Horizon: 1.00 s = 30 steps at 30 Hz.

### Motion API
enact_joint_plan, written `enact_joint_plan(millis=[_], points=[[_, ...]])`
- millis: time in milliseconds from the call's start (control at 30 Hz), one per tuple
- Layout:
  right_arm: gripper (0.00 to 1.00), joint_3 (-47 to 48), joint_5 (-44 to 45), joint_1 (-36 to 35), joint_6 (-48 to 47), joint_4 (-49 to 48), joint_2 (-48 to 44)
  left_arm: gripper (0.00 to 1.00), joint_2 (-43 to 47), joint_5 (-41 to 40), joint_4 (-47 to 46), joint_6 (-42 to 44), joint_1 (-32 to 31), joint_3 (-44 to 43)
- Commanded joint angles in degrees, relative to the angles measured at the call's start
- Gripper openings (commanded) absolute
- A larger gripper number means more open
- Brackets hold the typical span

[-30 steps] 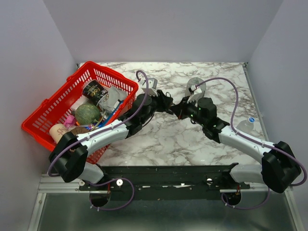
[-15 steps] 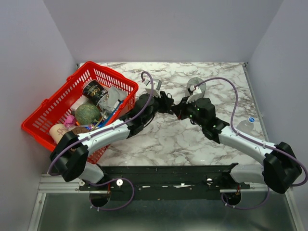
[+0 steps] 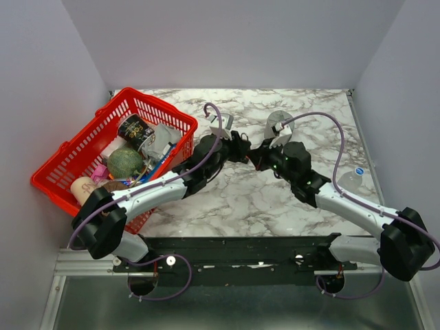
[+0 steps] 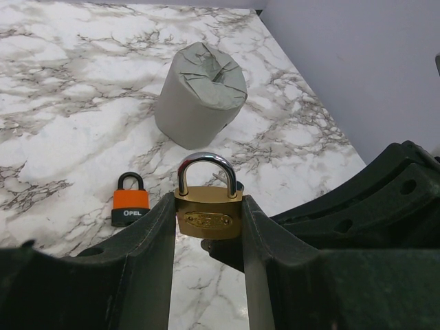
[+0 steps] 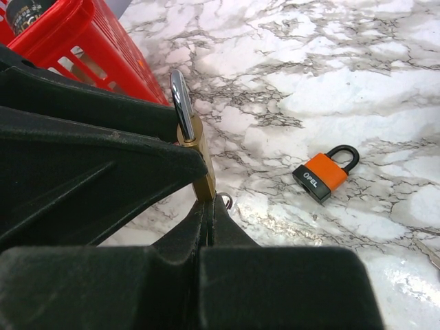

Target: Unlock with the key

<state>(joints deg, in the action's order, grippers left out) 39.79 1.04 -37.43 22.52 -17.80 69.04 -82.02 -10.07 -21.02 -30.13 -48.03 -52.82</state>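
Observation:
My left gripper [image 4: 208,207] is shut on the brass padlock [image 4: 207,218], holding it upright above the marble table with its steel shackle up. In the right wrist view the brass padlock [image 5: 199,161] shows edge-on. My right gripper [image 5: 210,203] is shut, and its tips press against the padlock's underside. The key is almost wholly hidden between those fingers; only a small metal ring [image 5: 226,201] pokes out beside them. In the top view the left gripper [image 3: 242,148] and the right gripper [image 3: 256,157] meet at mid-table.
A small orange padlock [image 4: 130,206] lies on the table beyond the grippers. A grey roll [image 4: 199,95] stands behind it. A red basket [image 3: 158,106] full of items sits at the left. A plastic bottle [image 3: 350,180] stands at the right edge.
Both arms have shifted slightly, keeping the grippers together at mid-table. The left wrist moved a little to the right. Neither grip has changed.

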Motion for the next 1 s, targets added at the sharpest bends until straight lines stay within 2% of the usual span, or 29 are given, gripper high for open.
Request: enact_joint_plan(millis=[0, 367, 700, 967], points=[[0.01, 0.1, 5.6, 0.5, 1.5, -16.5, -3.0, 0.00, -0.7, 5.8, 7.2, -1.5, -2.7, 1.0], [0.01, -1.3, 4.1, 0.7, 1.6, -17.4, -7.6, 0.00, 2.9, 10.0, 4.8, -1.6, -2.7, 1.4], [0.01, -0.1, -3.6, 3.1, 3.1, -15.2, -11.6, 0.00, 6.9, 16.0, 1.2, -0.5, -2.7, 3.3], [0.01, -0.1, -5.5, 3.9, 3.7, -15.1, -14.2, 0.00, 7.1, 19.1, 0.5, -0.1, -2.6, 3.5]])
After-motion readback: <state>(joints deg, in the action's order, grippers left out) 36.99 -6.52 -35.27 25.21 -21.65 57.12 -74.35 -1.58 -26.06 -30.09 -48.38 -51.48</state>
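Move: The brass padlock is pinched upright in the left fingers, and the key in the shut right fingers meets its underside, about 3 cm below the left hand and 1 cm to its right. From the right hand, the lock's middle is some 3 cm up, 2 cm left and 1 cm ahead. The orange padlock lies roughly 13 cm straight ahead of the left hand and 12 cm below; the grey roll is about 19 cm ahead, 10 cm right and 9 cm below. After a slow start, both hands lift together, rising about 7 cm and drawing back some 3 cm towards the bases, carrying the brass padlock and key up and away from the orange padlock. Both tip their fingers upward by roughly 10 degrees, the left also swinging a little clockwise and the right a little counter-clockwise, while the left keeps its pinch on the lock body and the right stays shut on the key at its underside. ##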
